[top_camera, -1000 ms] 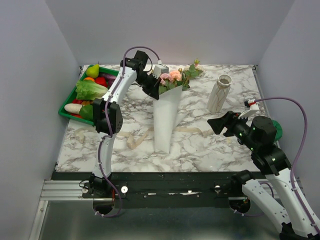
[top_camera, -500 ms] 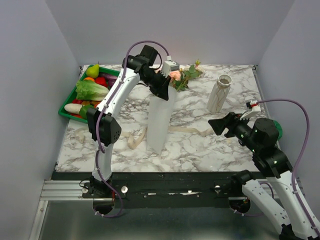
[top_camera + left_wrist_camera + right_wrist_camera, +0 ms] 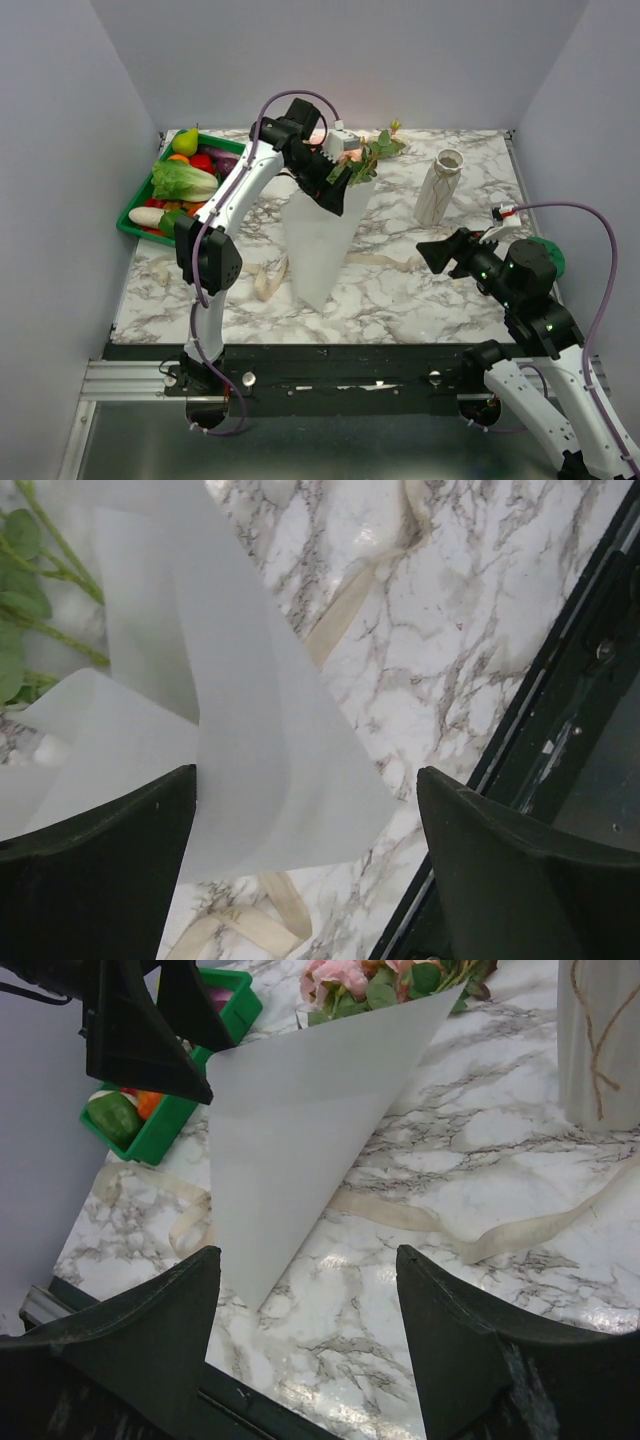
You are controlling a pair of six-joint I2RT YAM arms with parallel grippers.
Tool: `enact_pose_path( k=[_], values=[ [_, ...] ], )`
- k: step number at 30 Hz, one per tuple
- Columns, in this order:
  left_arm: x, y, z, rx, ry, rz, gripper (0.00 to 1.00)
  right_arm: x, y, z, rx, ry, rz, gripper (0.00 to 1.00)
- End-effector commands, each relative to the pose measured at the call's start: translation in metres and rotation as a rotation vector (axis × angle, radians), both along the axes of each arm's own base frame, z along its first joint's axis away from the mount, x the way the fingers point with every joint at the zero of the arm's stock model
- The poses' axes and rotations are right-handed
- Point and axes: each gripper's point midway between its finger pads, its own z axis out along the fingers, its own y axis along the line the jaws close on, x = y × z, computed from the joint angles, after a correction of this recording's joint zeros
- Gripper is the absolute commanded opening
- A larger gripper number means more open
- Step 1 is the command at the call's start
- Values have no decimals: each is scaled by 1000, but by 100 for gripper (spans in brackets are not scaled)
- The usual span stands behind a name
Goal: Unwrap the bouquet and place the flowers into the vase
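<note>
The white paper (image 3: 318, 250) of the bouquet has spread into a loose wide sheet, its tip resting on the marble. My left gripper (image 3: 335, 183) hovers at its top edge, jaws wide open and pinching nothing. From the left wrist, the paper (image 3: 230, 730) hangs below the gripper (image 3: 305, 775). The flowers (image 3: 362, 155) lie at the back, behind the paper; pink roses (image 3: 345, 978) and green stems (image 3: 20, 590) show. The cream vase (image 3: 438, 188) stands upright at the right. My right gripper (image 3: 442, 250) is open, raised and empty, facing the paper (image 3: 300, 1120).
A loose cream ribbon (image 3: 385, 262) trails across the marble past the paper's tip. A green tray (image 3: 135, 215) of toy vegetables sits at the left edge. A dark green pouch (image 3: 552, 256) shows behind my right arm. The table's black front edge (image 3: 560, 710) lies close.
My left gripper has opened and let go of the paper cone. The paper has unrolled into a wider sheet, and the flowers now lie behind it rather than inside.
</note>
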Motion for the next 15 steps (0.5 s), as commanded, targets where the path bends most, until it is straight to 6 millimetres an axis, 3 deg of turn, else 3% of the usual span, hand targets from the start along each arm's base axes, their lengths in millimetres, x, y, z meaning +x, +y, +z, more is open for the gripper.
enact_pose_path(
  k=[1, 10, 15],
  values=[
    [35, 43, 4, 14, -84, 77, 99, -3, -3, -7, -11, 18, -7, 79],
    [37, 69, -49, 52, 3, 17, 99, -3, -3, -5, -11, 19, -5, 79],
    [51, 78, -65, 68, -30, 39, 99, -4, -1, -4, -8, 16, 2, 79]
  ],
)
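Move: The loosened wrapping paper slopes beneath the open left hand, its middle roughly level fore and aft, 2 cm to the left and 16 cm below. The bouquet lies about 22 cm ahead and 6 cm right; the vase stands some 8 cm ahead and 28 cm right; the ribbon loop lies 8 cm back and 16 cm left. From the idle right hand, the paper is about 15 cm ahead, 23 cm left and 22 cm down. The left hand, still wide open, swings about 8 cm left and slightly forward, then sinks 5 cm over the paper. ##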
